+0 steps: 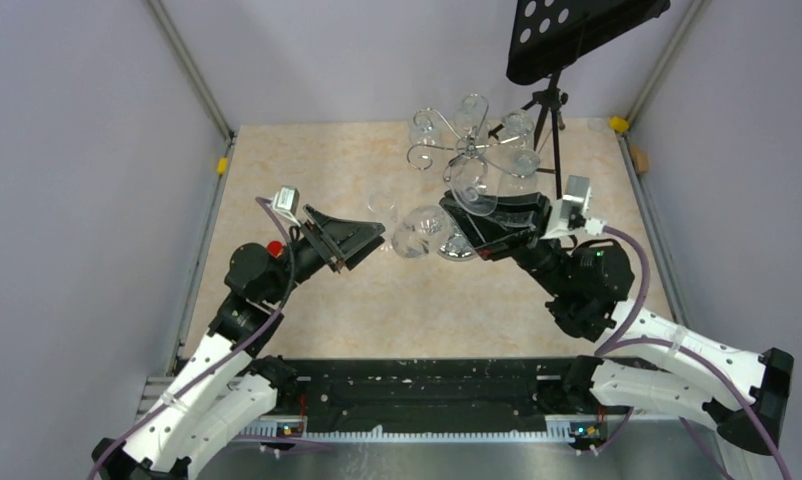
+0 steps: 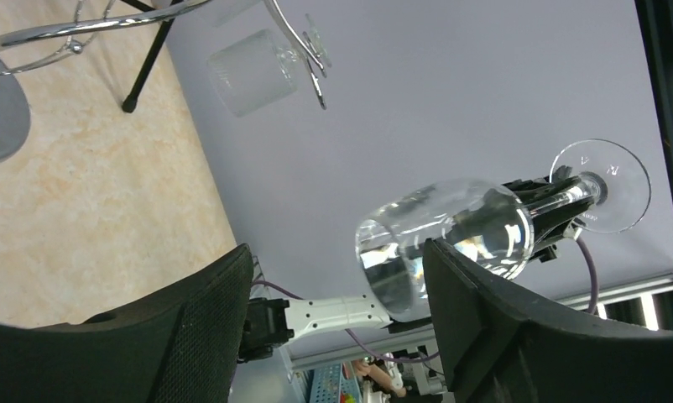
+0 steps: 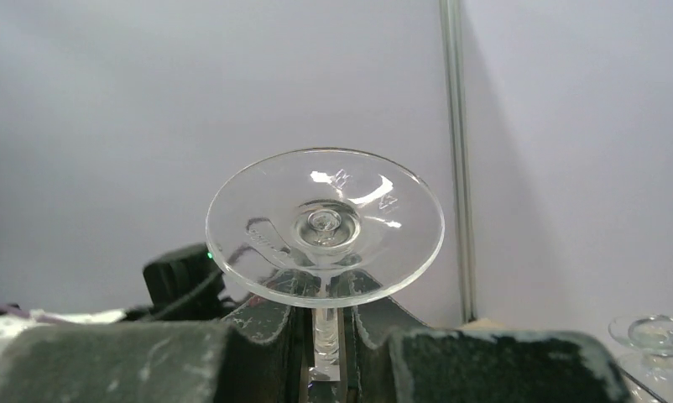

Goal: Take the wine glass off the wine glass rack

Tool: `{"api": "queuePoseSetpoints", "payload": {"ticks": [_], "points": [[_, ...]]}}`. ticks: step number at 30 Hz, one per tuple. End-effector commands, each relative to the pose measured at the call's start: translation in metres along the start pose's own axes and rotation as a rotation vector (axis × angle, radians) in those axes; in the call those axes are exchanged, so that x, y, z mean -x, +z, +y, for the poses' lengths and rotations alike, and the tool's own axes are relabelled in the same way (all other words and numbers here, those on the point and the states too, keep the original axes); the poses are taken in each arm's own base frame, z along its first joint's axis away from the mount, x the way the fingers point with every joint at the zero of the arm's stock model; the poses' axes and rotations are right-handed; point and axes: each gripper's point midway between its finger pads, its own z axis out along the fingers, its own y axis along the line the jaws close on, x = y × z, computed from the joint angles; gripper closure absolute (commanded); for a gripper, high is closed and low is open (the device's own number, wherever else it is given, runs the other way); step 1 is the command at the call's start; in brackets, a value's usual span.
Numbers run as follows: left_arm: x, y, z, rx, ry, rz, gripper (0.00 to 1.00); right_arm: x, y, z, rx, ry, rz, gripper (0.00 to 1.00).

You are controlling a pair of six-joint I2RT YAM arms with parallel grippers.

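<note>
The silver wire wine glass rack (image 1: 464,150) stands at the back of the table, with several glasses hanging from its scroll arms. One wine glass (image 1: 421,231) lies sideways in the air in front of the rack. My right gripper (image 1: 464,238) is shut on its stem. In the right wrist view the round foot (image 3: 325,227) faces the camera and the stem (image 3: 326,336) sits pinched between the fingers. My left gripper (image 1: 370,240) is open just left of the bowl. In the left wrist view the bowl (image 2: 451,235) lies past the right finger (image 2: 501,336), outside the jaws.
A black music stand (image 1: 577,35) on a tripod (image 1: 549,110) rises at the back right, close to the rack. Rack arms (image 2: 65,34) and a hanging glass (image 2: 253,71) show in the left wrist view. Another glass foot (image 3: 652,332) sits low right. Grey walls enclose the table.
</note>
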Motion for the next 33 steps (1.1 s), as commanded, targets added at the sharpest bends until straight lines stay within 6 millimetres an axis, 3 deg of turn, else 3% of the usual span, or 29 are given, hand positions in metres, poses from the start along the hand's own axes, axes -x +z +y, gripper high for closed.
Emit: {"api": "queuePoseSetpoints", "payload": {"ticks": [1, 3, 6, 13, 21, 28, 33], "points": [[-0.005, -0.001, -0.041, -0.188, 0.058, 0.057, 0.24, 0.062, -0.002, 0.002, -0.023, 0.117, -0.234, 1.00], [-0.008, -0.002, -0.052, -0.233, 0.062, 0.078, 0.35, 0.067, -0.003, 0.001, -0.026, 0.156, -0.268, 1.00], [-0.013, -0.006, -0.065, -0.292, 0.066, 0.113, 0.43, 0.068, -0.001, 0.002, -0.024, 0.190, -0.283, 1.00], [-0.019, -0.020, -0.094, -0.427, 0.087, 0.149, 0.32, 0.069, 0.002, -0.001, -0.034, 0.245, -0.317, 1.00], [-0.021, -0.027, -0.111, -0.504, 0.042, 0.172, 0.31, 0.063, 0.005, 0.000, -0.022, 0.308, -0.329, 1.00], [-0.022, -0.038, -0.132, -0.634, -0.013, 0.218, 0.42, 0.055, 0.004, -0.004, -0.024, 0.335, -0.355, 1.00], [-0.022, -0.039, -0.135, -0.643, -0.017, 0.220, 0.49, 0.049, 0.004, -0.005, -0.023, 0.342, -0.370, 1.00]]}}
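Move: The held wine glass's bowl lies about 10 cm to the right of the open left gripper, 1 cm ahead and 5 cm above. The standing glass is some 13 cm ahead of that gripper, 2 cm right and 15 cm lower. From the right gripper, on the stem, the left gripper is about 15 cm left, 2 cm back and 12 cm lower; the rack is 12 cm ahead, 4 cm right and 15 cm lower. Raise the empty left gripper about 9 cm while drawing it back 6 cm, up to roughly the bowl's height, tipping its fingers upward and turning them clockwise, some 30 degrees in all; narrow them but leave them open. Keep the right fingers closed on the stem, lift about 3 cm, ease slightly right, and roll the hand's left side up so the bowl swings up. ##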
